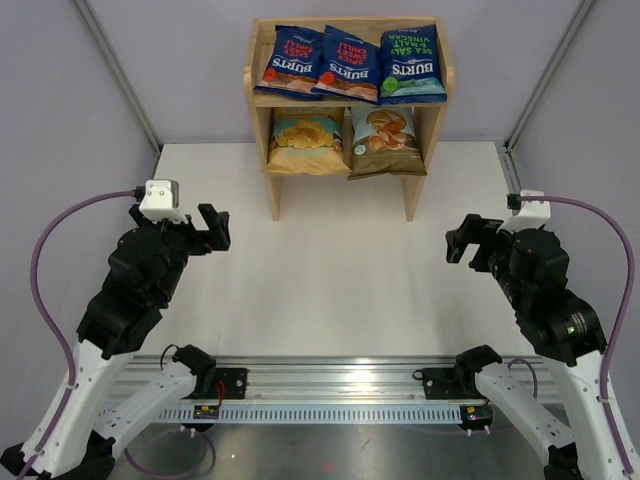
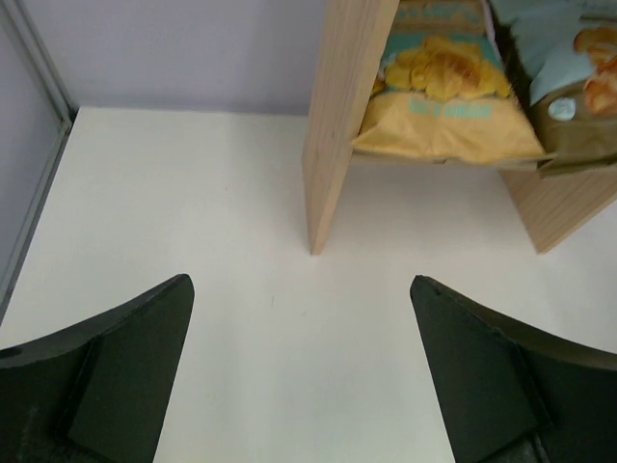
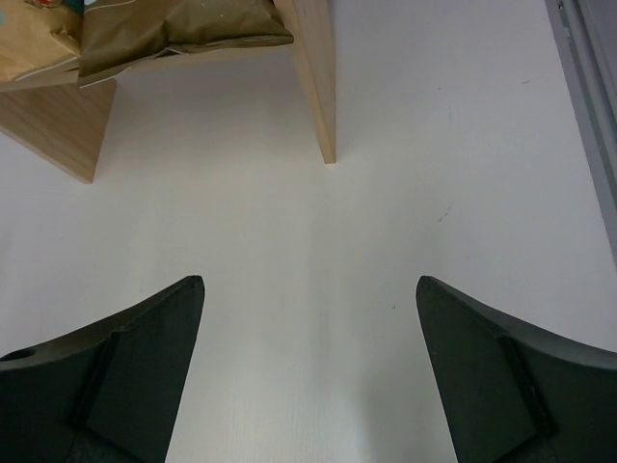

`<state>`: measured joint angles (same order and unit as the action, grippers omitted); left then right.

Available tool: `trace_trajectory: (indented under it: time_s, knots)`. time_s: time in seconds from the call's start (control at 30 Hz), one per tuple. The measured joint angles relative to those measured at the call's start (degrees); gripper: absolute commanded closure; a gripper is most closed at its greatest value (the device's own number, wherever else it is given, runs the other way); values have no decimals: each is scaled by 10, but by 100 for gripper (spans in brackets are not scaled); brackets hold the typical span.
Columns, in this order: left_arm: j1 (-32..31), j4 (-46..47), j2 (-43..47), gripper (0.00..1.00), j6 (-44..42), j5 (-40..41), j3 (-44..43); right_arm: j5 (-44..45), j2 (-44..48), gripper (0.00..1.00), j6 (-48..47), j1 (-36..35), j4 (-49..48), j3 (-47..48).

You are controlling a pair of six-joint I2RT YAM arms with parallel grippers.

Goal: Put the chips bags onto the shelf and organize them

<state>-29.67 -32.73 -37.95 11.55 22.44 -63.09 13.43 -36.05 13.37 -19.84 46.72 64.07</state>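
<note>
The wooden shelf [image 1: 262, 98] stands at the back middle of the table. Its upper tier holds three dark-blue Burts bags: two red-lettered [image 1: 290, 60] [image 1: 347, 65] and one green-lettered [image 1: 412, 66]. Below sit the yellow chips bag [image 1: 306, 142] and the light-blue and brown cassava bag [image 1: 384, 141]. The left wrist view shows the yellow bag [image 2: 443, 96] and the shelf's side panel [image 2: 337, 125]. My left gripper [image 1: 214, 229] is open and empty, left of the shelf. My right gripper [image 1: 466, 240] is open and empty, to the shelf's right. Both hover over bare table [image 2: 289, 338].
Grey walls with metal corner posts [image 1: 120, 70] close in the white table on three sides. The metal rail [image 1: 330, 385] carrying both arm bases runs along the near edge. The shelf's right leg [image 3: 318, 87] stands ahead of my right gripper.
</note>
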Motion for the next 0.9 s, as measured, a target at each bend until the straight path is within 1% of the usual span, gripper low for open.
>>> trace_trajectory:
  time_s: [0.2, 0.33, 0.5, 0.7, 0.9]
  knots:
    - [0, -66, 28, 1, -13, 1, 42, 11, -20, 1, -6, 0, 21, 0]
    - [0, -93, 57, 1, -20, 2, 101, 11, -2, 1, -11, 0, 29, -4]
    - [0, -104, 116, 1, -25, 3, 185, 11, 22, 1, -19, 0, 31, -7]
    - [0, -88, 164, 1, -25, 3, 206, 8, 23, 1, -21, 0, 32, -21]
    - [1, -83, 155, 1, -16, 16, 206, 4, 40, 1, -21, 0, 32, -47]
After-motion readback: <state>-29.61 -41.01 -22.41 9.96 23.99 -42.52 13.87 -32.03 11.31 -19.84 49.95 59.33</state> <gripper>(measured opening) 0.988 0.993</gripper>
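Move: The last-placed bag, the left one of the three on the top shelf, is about 24 cm ahead of the empty left hand, 16 cm to its right and roughly 10 cm higher. The middle top-shelf bag stands about 11 cm to the right of that one, level with it. The yellow bag on the shelf below is some 22 cm ahead of the left hand, 18 cm right and 12 cm lower. From the right hand, the last-placed bag lies about 27 cm ahead, 32 cm left and 14 cm up. The shelved bags are left alone as the open, empty left hand goes on withdrawing from them, sinking about 13 cm over the bare table while easing back some 4 cm and slightly left, its fingers tipping down 10 to 15 degrees; it then nearly stops. The right hand, also open and empty, settles about 3 cm lower and a little back. ##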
